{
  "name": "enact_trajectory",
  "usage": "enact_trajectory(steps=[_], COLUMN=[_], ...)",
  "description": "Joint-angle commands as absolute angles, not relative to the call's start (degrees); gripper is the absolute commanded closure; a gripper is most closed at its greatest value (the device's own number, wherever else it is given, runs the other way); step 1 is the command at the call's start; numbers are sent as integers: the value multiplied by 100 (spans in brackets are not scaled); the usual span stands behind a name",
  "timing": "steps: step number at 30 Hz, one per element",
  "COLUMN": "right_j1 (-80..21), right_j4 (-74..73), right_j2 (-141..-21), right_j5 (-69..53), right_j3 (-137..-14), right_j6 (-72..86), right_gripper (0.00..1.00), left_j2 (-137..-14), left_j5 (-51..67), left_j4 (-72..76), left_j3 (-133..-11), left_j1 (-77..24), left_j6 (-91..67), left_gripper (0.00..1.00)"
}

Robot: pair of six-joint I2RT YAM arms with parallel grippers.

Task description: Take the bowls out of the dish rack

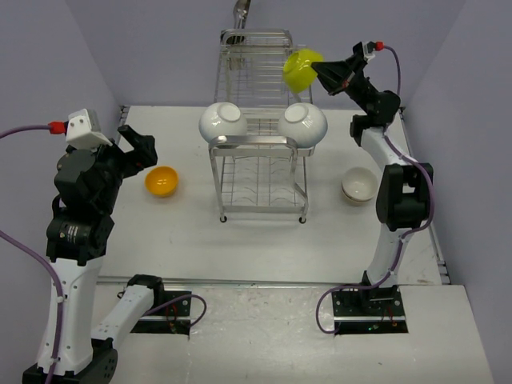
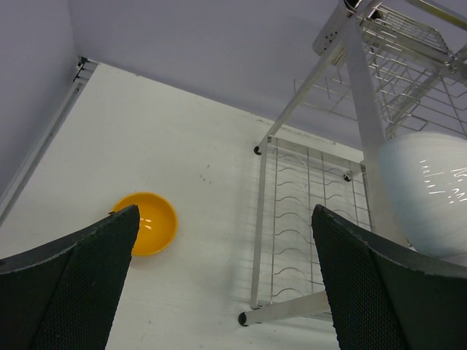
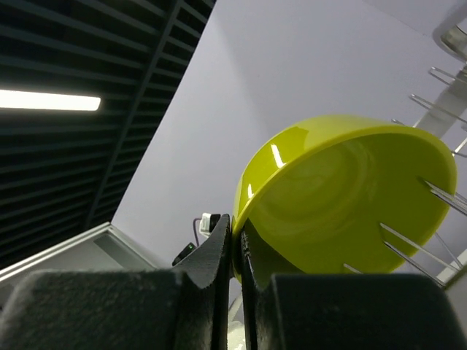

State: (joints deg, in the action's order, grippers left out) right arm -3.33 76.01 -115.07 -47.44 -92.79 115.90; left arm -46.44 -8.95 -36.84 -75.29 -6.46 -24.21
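Observation:
The chrome dish rack (image 1: 260, 172) stands mid-table. A lime green bowl (image 1: 301, 69) leans on edge at its upper tier's right side, among the wires (image 3: 343, 197). My right gripper (image 1: 318, 70) is shut on that bowl's rim (image 3: 235, 244), one finger inside and one outside. Two white bowls (image 1: 222, 122) (image 1: 305, 123) hang at the front of the rack; the left one shows large in the left wrist view (image 2: 427, 189). My left gripper (image 1: 138, 146) hovers open left of the rack (image 2: 222, 273), empty. An orange-yellow bowl (image 1: 161, 181) (image 2: 149, 222) sits on the table.
A cream-white bowl (image 1: 358, 185) rests on the table right of the rack, beside my right arm. The rack's lower shelf (image 2: 306, 219) and front leg (image 2: 292, 310) lie close before my left fingers. Lilac walls close in the table at back and sides.

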Motion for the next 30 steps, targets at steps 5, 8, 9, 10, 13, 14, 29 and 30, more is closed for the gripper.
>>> enact_trajectory(steps=[5, 8, 9, 10, 13, 14, 29, 30], right_j1=[-343, -404, -457, -492, -615, -641, -3190, -3530], right_j4=[9492, 9483, 9483, 9483, 9291, 9029, -2447, -2826], right_j2=[-11233, -11145, -11118, -11101, -10978, -10856, -8622, -8526], right_j5=[-4096, -4069, -4069, -4087, -4297, -4533, -5557, -5050], right_j3=[-9835, -9958, -10089, -10194, -10616, -10713, -12472, -12576], right_j6=[13342, 13228, 13210, 13193, 13017, 12808, 2790, 2482], right_gripper=[100, 100, 100, 100, 100, 100, 100, 100], left_j2=[-4579, -4570, -4570, -4579, -4632, -4649, -6205, -6196], left_j5=[-896, -896, -896, -896, -888, -879, 1395, 1893], left_j4=[-3357, -3340, -3340, -3349, -3445, -3463, -4799, -4747], left_j3=[-7436, -7444, -7488, -7506, -7681, -7734, -12182, -12312], left_j1=[-668, -668, -668, -668, -668, -668, -668, -668], left_j6=[-2224, -2250, -2259, -2267, -2276, -2276, -2487, -2635], left_gripper=[0, 0, 0, 0, 0, 0, 0, 0])
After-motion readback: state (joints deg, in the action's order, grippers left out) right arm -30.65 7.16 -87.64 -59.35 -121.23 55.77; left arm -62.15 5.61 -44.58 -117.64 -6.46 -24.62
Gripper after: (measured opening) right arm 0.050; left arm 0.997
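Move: Still pinched in the right fingers, the green bowl has its middle about 4 cm left of that hand, 1 cm ahead and level with it. The open left gripper waits 42 cm left, 19 cm back and 6 cm lower; the two white bowls sit 18 cm below and 1 cm back, one 1 cm left, the other 24 cm left. From the left hand, the green bowl is 20 cm ahead, 38 cm right, 7 cm higher; the orange bowl is 17 cm ahead, 5 cm left, 37 cm below. Lifting the green bowl clear of the rack's prongs first, the right hand then sweeps it fast back by nearly 30 cm, up and left towards the left gripper, keeping its rim grip while the fingers swing to point almost straight left. Late on, the left hand, open, rises some 19 cm, tipping up and turning clockwise towards the bowl. ##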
